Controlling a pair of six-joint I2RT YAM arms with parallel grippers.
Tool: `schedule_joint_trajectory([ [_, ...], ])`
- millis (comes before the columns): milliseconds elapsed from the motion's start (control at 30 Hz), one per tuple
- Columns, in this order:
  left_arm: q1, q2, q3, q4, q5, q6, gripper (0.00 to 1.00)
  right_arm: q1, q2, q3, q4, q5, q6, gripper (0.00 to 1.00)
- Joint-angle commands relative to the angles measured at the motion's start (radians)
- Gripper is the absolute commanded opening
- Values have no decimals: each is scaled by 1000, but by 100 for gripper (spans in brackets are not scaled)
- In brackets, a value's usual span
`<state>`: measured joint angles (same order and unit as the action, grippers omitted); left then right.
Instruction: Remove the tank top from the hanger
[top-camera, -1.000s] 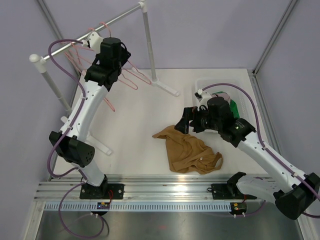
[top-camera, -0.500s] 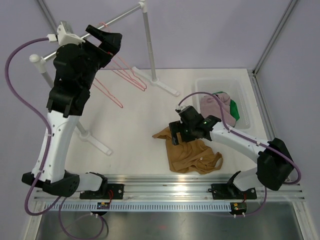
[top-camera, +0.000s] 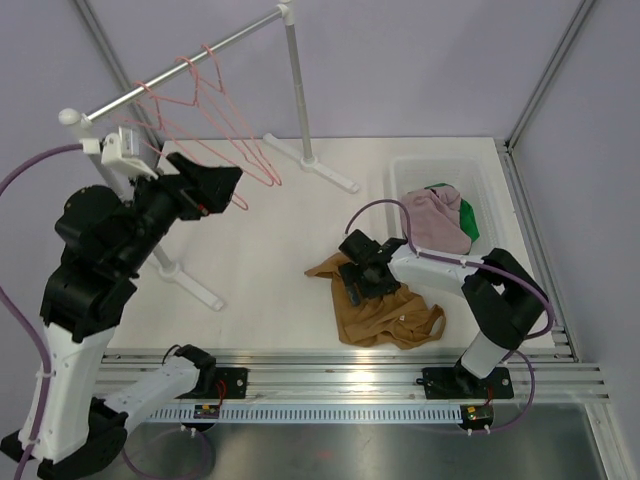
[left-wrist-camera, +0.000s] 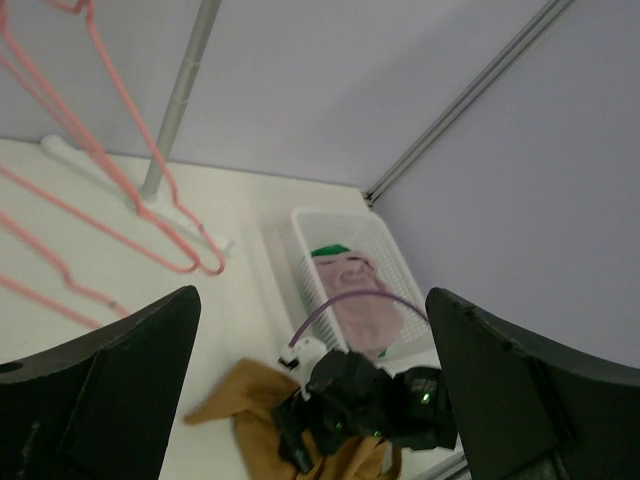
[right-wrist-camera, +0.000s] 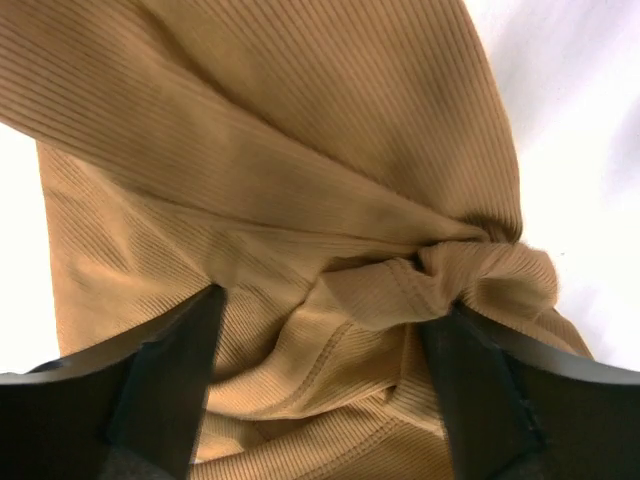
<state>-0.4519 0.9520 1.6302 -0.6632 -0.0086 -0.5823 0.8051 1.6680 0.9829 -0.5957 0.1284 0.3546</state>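
Note:
The tan ribbed tank top (top-camera: 385, 312) lies crumpled on the white table, off the hanger. My right gripper (top-camera: 358, 275) is pressed down onto its upper left part. In the right wrist view the tank top (right-wrist-camera: 300, 150) fills the frame, and the right gripper (right-wrist-camera: 325, 305) stands open with a bunched fold between its wide-set fingers (right-wrist-camera: 165, 375). My left gripper (top-camera: 205, 185) hangs open and empty, high over the table's left side, away from the bare pink hangers (top-camera: 205, 105) on the rail. From the left wrist view the left gripper (left-wrist-camera: 312, 292) looks down on the tank top (left-wrist-camera: 245, 395) and the hangers (left-wrist-camera: 100, 150).
A white basket (top-camera: 400, 172) holding pink and green clothes stands at the back right, seen too as the basket (left-wrist-camera: 292, 232) in the left wrist view. The rack's rail (top-camera: 245, 32), its upright post (top-camera: 298, 95) and its feet (top-camera: 190, 280) occupy the left and back.
The left gripper opened and swung up and away from the hangers, which now hang free. The right gripper dropped onto the tank top.

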Motion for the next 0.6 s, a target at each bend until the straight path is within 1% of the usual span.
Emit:
schedule_joint_trajectory([
  [0,-4,-161,-122,-90,-66,81,99,35,62,5,51,-26,9,81],
  [33,-4,-189,-147,-125,-85,90,99,48,70,11,53,-35,0,71],
  [67,-4,-214,-183,-147,-100,94,99,52,76,23,57,-38,-2,55],
  [133,-4,-278,-210,-203,-132,122,99,66,65,42,53,-4,4,32],
  [167,-4,-300,-225,-217,-137,133,99,68,50,49,48,3,6,26],
  [200,-4,-321,-254,-222,-110,154,99,69,12,59,45,13,4,15],
  [233,-4,-375,-280,-205,-78,207,99,69,-11,85,19,33,7,0],
  [267,-4,-404,-305,-185,-52,229,99,71,-39,98,8,43,6,0],
  [300,-4,-433,-363,-168,-3,246,99,71,-100,111,-2,54,4,0],
  [333,-4,-468,-389,-136,2,283,99,71,-129,129,-13,63,1,0],
  [367,-4,-526,-411,-128,36,295,99,69,-158,173,-48,89,0,0],
  [400,-4,-560,-437,-128,30,303,99,69,-207,200,-68,106,-3,0],
  [433,-4,-588,-482,-119,30,314,99,69,-229,259,-111,147,-9,0],
  [467,-2,-652,-513,-115,29,317,99,69,-247,292,-134,171,-12,0],
  [500,-2,-683,-542,-96,25,314,99,71,-275,325,-157,198,-19,0],
  [533,-2,-715,-603,-87,28,314,99,68,-284,361,-180,230,-31,0],
  [567,-2,-781,-630,-76,35,317,99,66,-290,435,-220,293,-37,0],
])
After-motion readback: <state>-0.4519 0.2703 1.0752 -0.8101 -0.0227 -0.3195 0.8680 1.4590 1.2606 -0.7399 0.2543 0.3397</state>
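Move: The right hand is down on the brown tank top with its open fingers straddling a raised fold; the garment's middle is about 4 cm back and 4 cm to the right, roughly 1 cm lower. The white basket's middle lies some 21 cm to the hand's right and 22 cm farther out, with the pink tank top in it, about 18 cm right and 19 cm ahead. From the raised left hand, the brown tank top is some 27 cm right, 5 cm back and nearly 50 cm below. Staying low and easing a couple of centimetres left, the right hand shuts its fingers on the fold of the brown tank top, then lifts sharply about 15 cm, drifting forward and left, fingertips tipping forward some 20 degrees with the cloth pinched. The empty left hand sinks and draws back and left, away from the hangers, still open. ##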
